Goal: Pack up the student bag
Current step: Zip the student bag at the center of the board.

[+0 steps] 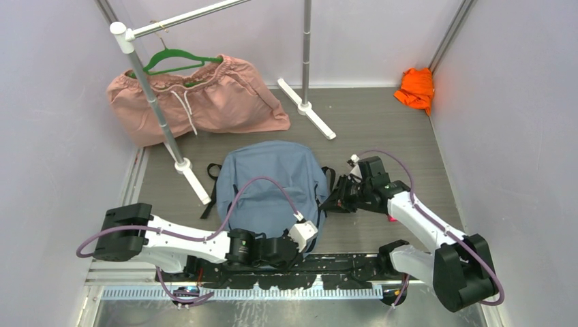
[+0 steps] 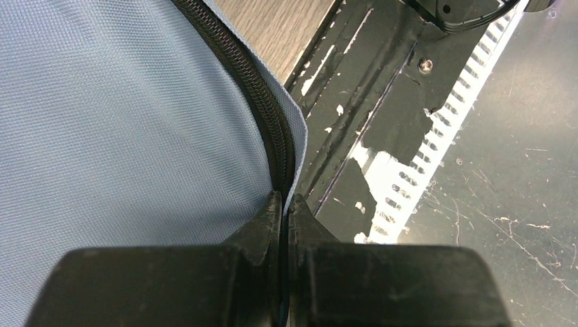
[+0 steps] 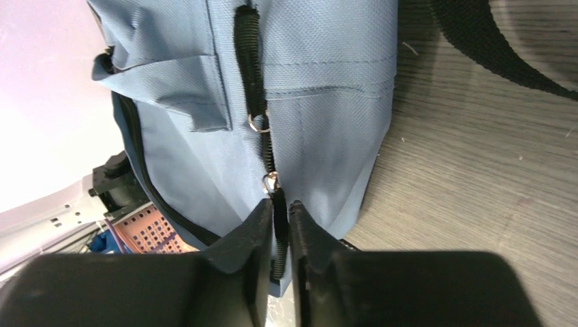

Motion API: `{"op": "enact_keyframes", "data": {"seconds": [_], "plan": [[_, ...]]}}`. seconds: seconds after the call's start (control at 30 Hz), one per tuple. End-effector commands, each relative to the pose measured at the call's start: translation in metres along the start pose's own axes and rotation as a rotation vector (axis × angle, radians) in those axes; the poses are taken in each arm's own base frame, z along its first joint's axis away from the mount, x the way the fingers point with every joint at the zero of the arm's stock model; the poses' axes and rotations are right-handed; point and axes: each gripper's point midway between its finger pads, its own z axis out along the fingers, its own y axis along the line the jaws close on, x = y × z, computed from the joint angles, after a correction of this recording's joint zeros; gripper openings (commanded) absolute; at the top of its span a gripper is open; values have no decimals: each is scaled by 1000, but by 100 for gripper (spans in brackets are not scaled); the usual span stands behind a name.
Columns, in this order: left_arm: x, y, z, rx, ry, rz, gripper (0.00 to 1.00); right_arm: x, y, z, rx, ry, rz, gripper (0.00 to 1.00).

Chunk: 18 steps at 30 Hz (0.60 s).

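Observation:
The student bag (image 1: 272, 180), dusty blue with black straps, lies flat in the middle of the table. At its near right corner, my left gripper (image 1: 303, 231) is shut on the fabric edge beside the black zipper (image 2: 262, 109). In the left wrist view the jaws (image 2: 284, 201) are pressed together with a thin strip of blue cloth (image 2: 123, 122) between them. At the bag's right side, my right gripper (image 1: 335, 197) is closing on the black zipper pull (image 3: 278, 214). That pull hangs below a silver slider (image 3: 270, 180) on the bag's side seam (image 3: 327, 82).
A pink garment (image 1: 198, 102) on a green hanger (image 1: 178, 60) lies at the back left by a rack pole (image 1: 153, 102) with white feet. An orange cloth (image 1: 416, 87) sits in the back right corner. A black strap (image 3: 491, 48) lies on the table. Walls close both sides.

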Motion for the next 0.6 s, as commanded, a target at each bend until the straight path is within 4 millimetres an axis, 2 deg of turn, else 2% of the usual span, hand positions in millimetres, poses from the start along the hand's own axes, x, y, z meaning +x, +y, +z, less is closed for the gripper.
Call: {"op": "enact_keyframes", "data": {"seconds": [0.0,0.1,0.27,0.43,0.57], "plan": [[-14,-31,-4,115,-13,-7,0,-9,18,-12,-30,-40,-69,12],[-14,-31,-3,111,-10,-5,0,-10,14,-14,4,-44,-84,1],[-14,-31,-4,110,-12,-9,0,-15,11,-20,55,-74,-112,1],[-14,-30,-6,101,-1,-16,0,-41,10,-21,98,-186,-118,1],[-13,-29,-7,97,3,-20,0,-72,19,-20,120,-269,-139,1]]}}
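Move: The black zipper pull on the bag's right side already hangs between the right hand's part-open fingers, its middle about 1 cm ahead and 1 cm below. A second zipper pull sits about 5 cm ahead and 1 cm left, 2 cm lower; the strap's loop is roughly 9 cm ahead, 2 cm right and 5 cm down. From the left hand the gripped-for pull is about 15 cm ahead and 4 cm right, near level. Closing first, the right fingers shut on the zipper pull while the hand lifts about half a centimetre; then they draw the pull rightward, and increasingly forward along the zipper, about 2 cm in all, the fingers tipping some 10 degrees further down. The left hand keeps its pinch on the zipper edge at the bag's lower corner, almost still as the right hand works away from it. ##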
